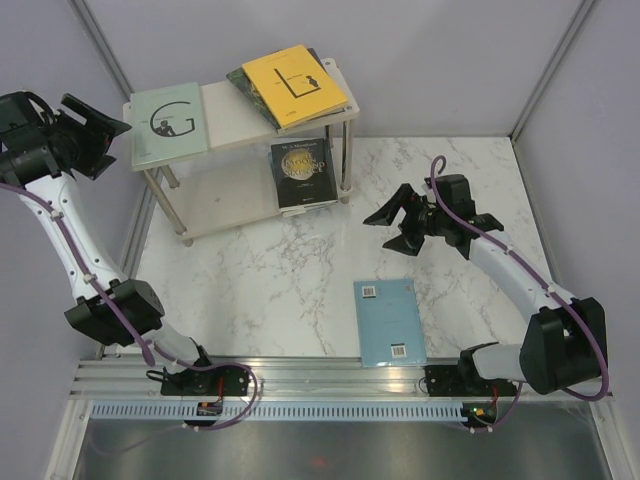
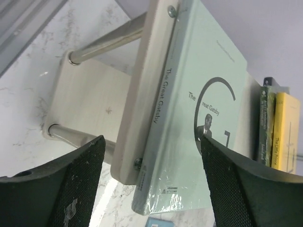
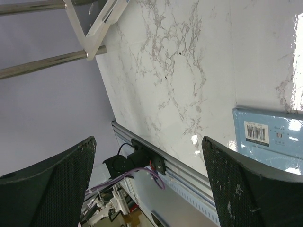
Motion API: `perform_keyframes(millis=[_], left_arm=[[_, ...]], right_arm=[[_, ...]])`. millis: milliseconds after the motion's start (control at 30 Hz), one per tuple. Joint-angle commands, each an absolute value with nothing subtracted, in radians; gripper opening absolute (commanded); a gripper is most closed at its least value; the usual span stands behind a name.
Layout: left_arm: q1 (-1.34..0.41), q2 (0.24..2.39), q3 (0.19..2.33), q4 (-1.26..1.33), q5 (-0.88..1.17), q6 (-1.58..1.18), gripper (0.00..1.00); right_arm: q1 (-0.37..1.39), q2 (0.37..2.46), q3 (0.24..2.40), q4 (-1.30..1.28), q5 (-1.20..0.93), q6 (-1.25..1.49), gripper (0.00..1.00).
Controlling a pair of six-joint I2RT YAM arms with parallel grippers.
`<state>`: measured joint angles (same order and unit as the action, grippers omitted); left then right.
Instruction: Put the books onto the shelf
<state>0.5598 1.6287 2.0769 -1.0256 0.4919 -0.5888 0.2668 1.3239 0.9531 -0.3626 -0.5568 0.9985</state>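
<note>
The shelf stands at the back left. On its top board lie a pale grey-green "G" book and a yellow book stacked on a green one. A dark book with gold lettering rests on the lower board. A teal-blue book lies flat on the table near the front. My left gripper is open just left of the "G" book, with nothing between its fingers. My right gripper hangs open and empty above the table, and sees the teal-blue book.
The white marble table ends at an aluminium rail in front, where both arm bases sit. Grey walls close the back and sides. The shelf's metal legs and lower board show under the top board.
</note>
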Motion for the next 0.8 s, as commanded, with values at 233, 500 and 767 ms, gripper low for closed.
perform_keyframes(millis=[233, 500, 767], left_arm=[[0.424, 1.569, 2.429, -1.082, 0.25, -0.488, 0.84], [0.131, 1.552, 2.379, -0.827, 0.631, -0.537, 0.84], [-0.527, 1.415, 1.629, -0.744, 0.688, -0.498, 0.86]], right_arm=[[0.247, 1.331, 1.008, -0.428, -0.534, 0.894, 0.95], [0.238, 1.312, 0.989, -0.489, -0.476, 0.821, 0.95], [0.219, 1.296, 0.98, -0.636, -0.295, 0.732, 0.96]])
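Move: The blue book lies flat on the table about 18 cm back from my right hand, 2 cm to its right and 17 cm below; the black book on the lower shelf is about 12 cm ahead of that hand, 14 cm left and 12 cm lower. From my left hand the blue book is about 26 cm back, 54 cm right and 39 cm down. At that hand's height, the green book sits about 10 cm right and 4 cm ahead, the yellow book 34 cm right and 11 cm ahead. Empty and open beside the green book, I lift my left hand some 16 cm and swing it right over that book, then back and down in front of the yellow one: about 36 cm right in all, turning some 60 degrees clockwise towards the blue book's side. My open right hand eases about 4 cm right and 3 cm down towards the blue book, its fingers tipping steeper. ##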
